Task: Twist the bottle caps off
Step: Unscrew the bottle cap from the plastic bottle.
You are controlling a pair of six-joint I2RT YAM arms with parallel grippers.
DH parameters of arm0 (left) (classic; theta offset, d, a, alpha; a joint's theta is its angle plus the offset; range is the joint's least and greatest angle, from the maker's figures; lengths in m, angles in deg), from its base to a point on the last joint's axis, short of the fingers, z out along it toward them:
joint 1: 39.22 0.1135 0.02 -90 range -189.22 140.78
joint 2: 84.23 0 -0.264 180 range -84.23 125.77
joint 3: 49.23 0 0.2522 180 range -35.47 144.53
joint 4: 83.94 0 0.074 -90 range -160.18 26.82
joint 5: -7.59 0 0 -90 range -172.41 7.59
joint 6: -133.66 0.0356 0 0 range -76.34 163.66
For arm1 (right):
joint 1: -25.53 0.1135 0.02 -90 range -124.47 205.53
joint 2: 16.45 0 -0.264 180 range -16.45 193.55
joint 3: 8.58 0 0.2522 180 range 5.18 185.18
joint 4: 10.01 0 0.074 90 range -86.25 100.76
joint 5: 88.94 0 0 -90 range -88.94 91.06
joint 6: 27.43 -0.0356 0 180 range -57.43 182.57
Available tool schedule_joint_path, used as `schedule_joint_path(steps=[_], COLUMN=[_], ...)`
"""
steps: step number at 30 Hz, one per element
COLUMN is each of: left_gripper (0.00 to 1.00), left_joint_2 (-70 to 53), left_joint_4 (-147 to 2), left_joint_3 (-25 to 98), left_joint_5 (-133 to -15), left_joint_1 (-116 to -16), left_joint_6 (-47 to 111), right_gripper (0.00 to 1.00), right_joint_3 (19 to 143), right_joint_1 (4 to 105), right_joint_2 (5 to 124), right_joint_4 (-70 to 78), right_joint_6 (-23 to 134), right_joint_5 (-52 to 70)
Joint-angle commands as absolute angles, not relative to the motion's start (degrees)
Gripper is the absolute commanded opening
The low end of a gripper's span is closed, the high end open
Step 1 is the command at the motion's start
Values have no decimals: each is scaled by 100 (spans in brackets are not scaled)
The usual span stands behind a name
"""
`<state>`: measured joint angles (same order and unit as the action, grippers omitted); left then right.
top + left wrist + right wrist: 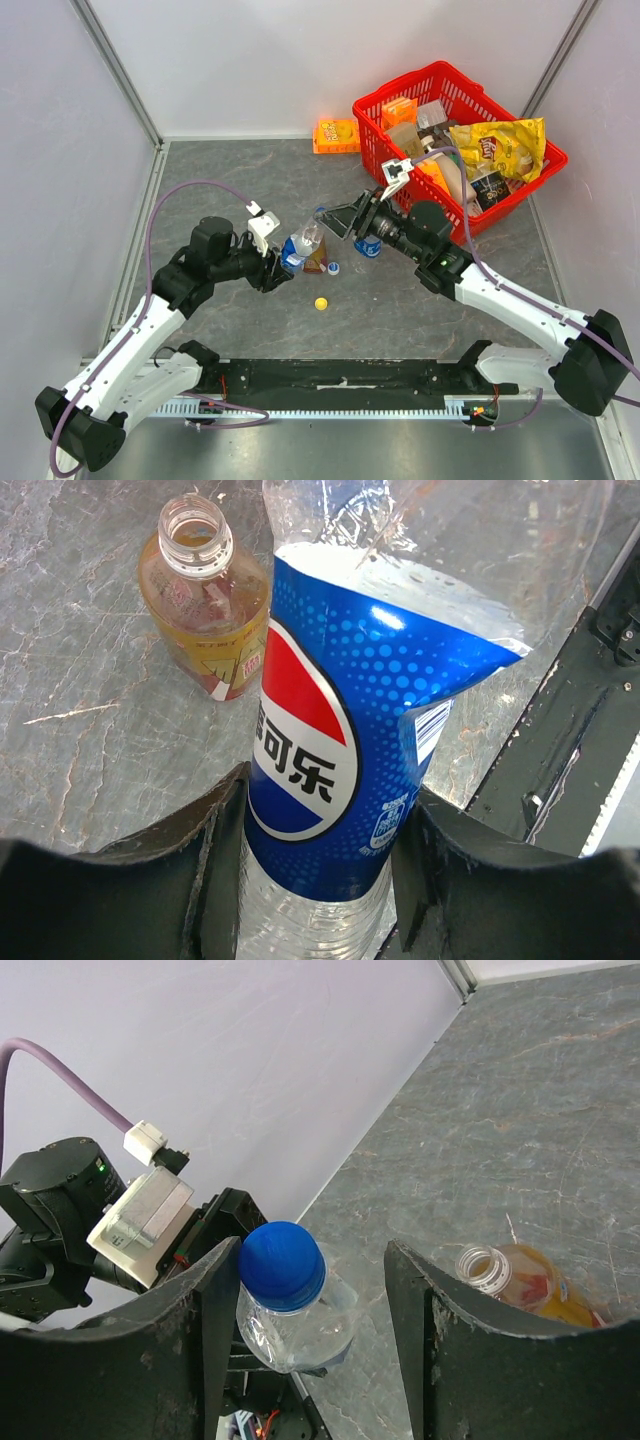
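Observation:
My left gripper is shut on the lower body of a clear bottle with a blue label, holding it tilted above the table. The bottle's blue cap is still on its neck. My right gripper stands open around that cap; its left finger is right beside the cap and its right finger is well apart from it. An amber bottle stands on the table with its neck bare. A yellow cap and a whitish-blue cap lie loose on the table. Another blue-labelled bottle stands under my right arm.
A red basket full of snack packs and boxes stands at the back right. An orange box lies at the back wall. Walls close the table on the left, back and right.

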<state>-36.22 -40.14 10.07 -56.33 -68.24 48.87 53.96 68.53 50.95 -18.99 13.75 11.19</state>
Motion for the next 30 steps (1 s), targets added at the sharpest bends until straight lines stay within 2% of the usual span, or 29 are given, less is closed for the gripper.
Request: schedule_joint_path(steps=[1, 6, 15, 24, 25, 30], left_gripper=[23, 23, 23, 23, 23, 22], left_joint_2=[-3624, -3616, -3607, -3572, -3563, -3528], left_joint_4=[-4223, -4232, -4232, -4206, -4197, -4188], left_joint_3=[962, 962, 962, 988, 997, 1050], left_joint_5=[-5473, -5429, -5411, -5420, -5411, -5280], left_joint_1=[-6849, -6840, -6840, -6849, -6849, -6849], left_joint_6=[4761, 4752, 4752, 4761, 4761, 4744], right_gripper=[65, 62, 48, 44, 40, 9], right_joint_3=[5405, 5449, 5554, 5633, 5642, 5633], right_joint_1=[6877, 6877, 6877, 6886, 6886, 6886], right_joint_2=[4982, 5061, 5219, 5290, 5290, 5316], right_joint_4=[-2208, -2244, -2147, -1998, -1998, -2015], right_joint_6=[1423, 1397, 1406, 1546, 1564, 1617], right_joint_5=[958, 1029, 1055, 1248, 1274, 1319])
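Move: Just at the right fingertips, between the open pads and nearer the upper one, is the blue cap of the Pepsi bottle, its middle about 1 cm left of and 1 cm above the hand point. The opened tea bottle stands below, some 2 cm ahead, 3 cm left and 19 cm down; a second bottle is about 10 cm right and 3 cm ahead. From the left hand, which holds the Pepsi bottle, the cap is roughly 6 cm ahead, 7 cm right and 11 cm up. Closing from about two-thirds to two-fifths open, the right fingers pinch the blue cap between both pads, while that hand first edges up a touch, then sinks to finish about 1 cm lower and slightly farther left, with hardly any twist. The left hand keeps its grip on the Pepsi bottle and lowers it about 1 cm, tipping down a few degrees. ##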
